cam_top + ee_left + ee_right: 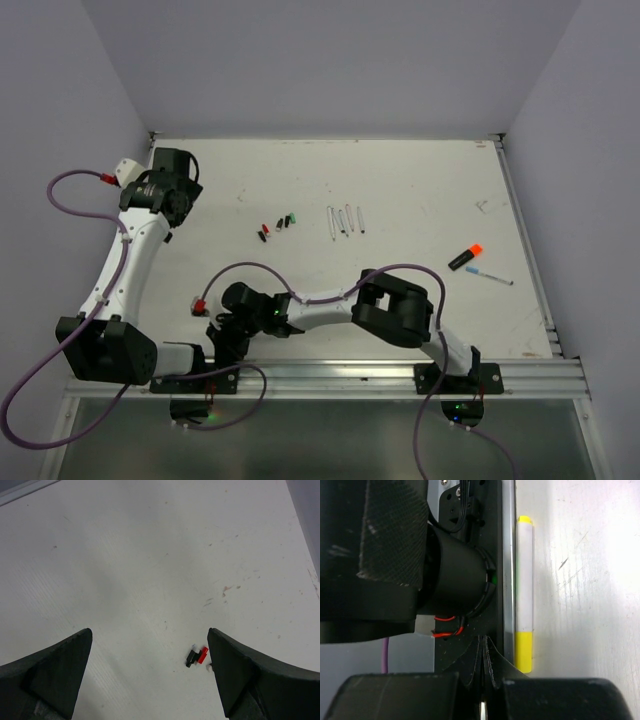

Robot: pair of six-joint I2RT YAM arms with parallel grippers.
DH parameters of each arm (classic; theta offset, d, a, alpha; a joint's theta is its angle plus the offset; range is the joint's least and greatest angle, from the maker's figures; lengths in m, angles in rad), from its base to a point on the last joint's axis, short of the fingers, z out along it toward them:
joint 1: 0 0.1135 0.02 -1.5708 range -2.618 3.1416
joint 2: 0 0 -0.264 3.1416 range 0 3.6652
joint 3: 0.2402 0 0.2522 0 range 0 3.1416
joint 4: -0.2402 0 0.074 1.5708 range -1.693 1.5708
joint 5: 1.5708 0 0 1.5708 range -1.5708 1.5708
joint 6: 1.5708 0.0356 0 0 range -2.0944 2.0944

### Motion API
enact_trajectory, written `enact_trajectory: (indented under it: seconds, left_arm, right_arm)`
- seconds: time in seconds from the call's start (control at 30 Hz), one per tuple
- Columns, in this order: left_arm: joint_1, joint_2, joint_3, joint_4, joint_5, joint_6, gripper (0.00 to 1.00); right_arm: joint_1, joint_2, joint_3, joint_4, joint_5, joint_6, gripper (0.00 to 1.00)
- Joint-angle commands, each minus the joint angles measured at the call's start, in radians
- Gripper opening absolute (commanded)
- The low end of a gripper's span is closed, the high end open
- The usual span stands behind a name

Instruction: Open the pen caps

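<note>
Several pen caps lie loose mid-table: a red and black pair [264,233] and two black caps with a green one [286,220]. In the left wrist view a black cap [190,658] touches a red cap [202,653] just inside the right finger [235,675]. My left gripper [150,632] hangs open and empty above the table, at the far left [172,162]. My right gripper [484,642] is shut on nothing, low by the front rail [228,330]. Just to its right lies a white pen [524,580] with a yellow cap [524,652].
Several thin white pen barrels [344,221] lie right of the caps. An orange highlighter [466,257] and a blue-tipped pen [488,275] sit at the right. The left arm's black base housing [455,575] and the metal rail [508,580] stand close to my right gripper.
</note>
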Motion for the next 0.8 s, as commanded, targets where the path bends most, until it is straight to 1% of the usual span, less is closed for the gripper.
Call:
enact_trajectory:
  seconds: [0.0, 0.3, 0.43, 0.6, 0.77]
  left_arm:
    - [0.008, -0.017, -0.012, 0.029, -0.015, 0.010, 1.00]
    - [0.008, -0.020, -0.017, 0.036, -0.010, 0.019, 1.00]
    - [0.008, -0.020, -0.018, 0.042, -0.002, 0.031, 1.00]
    - [0.008, -0.021, -0.018, 0.045, 0.001, 0.033, 1.00]
    - [0.008, -0.020, -0.018, 0.059, 0.013, 0.038, 1.00]
  right_arm:
    - [0.007, 0.016, 0.061, 0.039, -0.025, 0.012, 0.00]
    - [0.001, 0.082, 0.136, -0.005, 0.058, 0.016, 0.00]
    - [-0.020, 0.124, 0.165, -0.021, 0.059, 0.035, 0.00]
    - [-0.031, 0.139, 0.190, -0.053, 0.091, 0.033, 0.00]
    - [-0.042, 0.164, 0.213, -0.090, 0.088, 0.032, 0.00]
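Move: For the right hand, fingers shut, the yellow pen's middle lies about 3 cm ahead, 5 cm to the left and 3 cm below; the pen lies along the metal rail. The left arm's base is some 4 cm back and 6 cm left; the small red cap is roughly 31 cm ahead and 10 cm to the right. From the left hand the pen is around 26 cm back, 6 cm to the right and 20 cm lower. The right hand's shut fingertips come against the rail side of the yellow pen and push it out over the table. The hand slides left first, then mostly forward and down, about 5 cm in all, sinking some 2 cm and turning only slightly clockwise, fingers kept closed. ##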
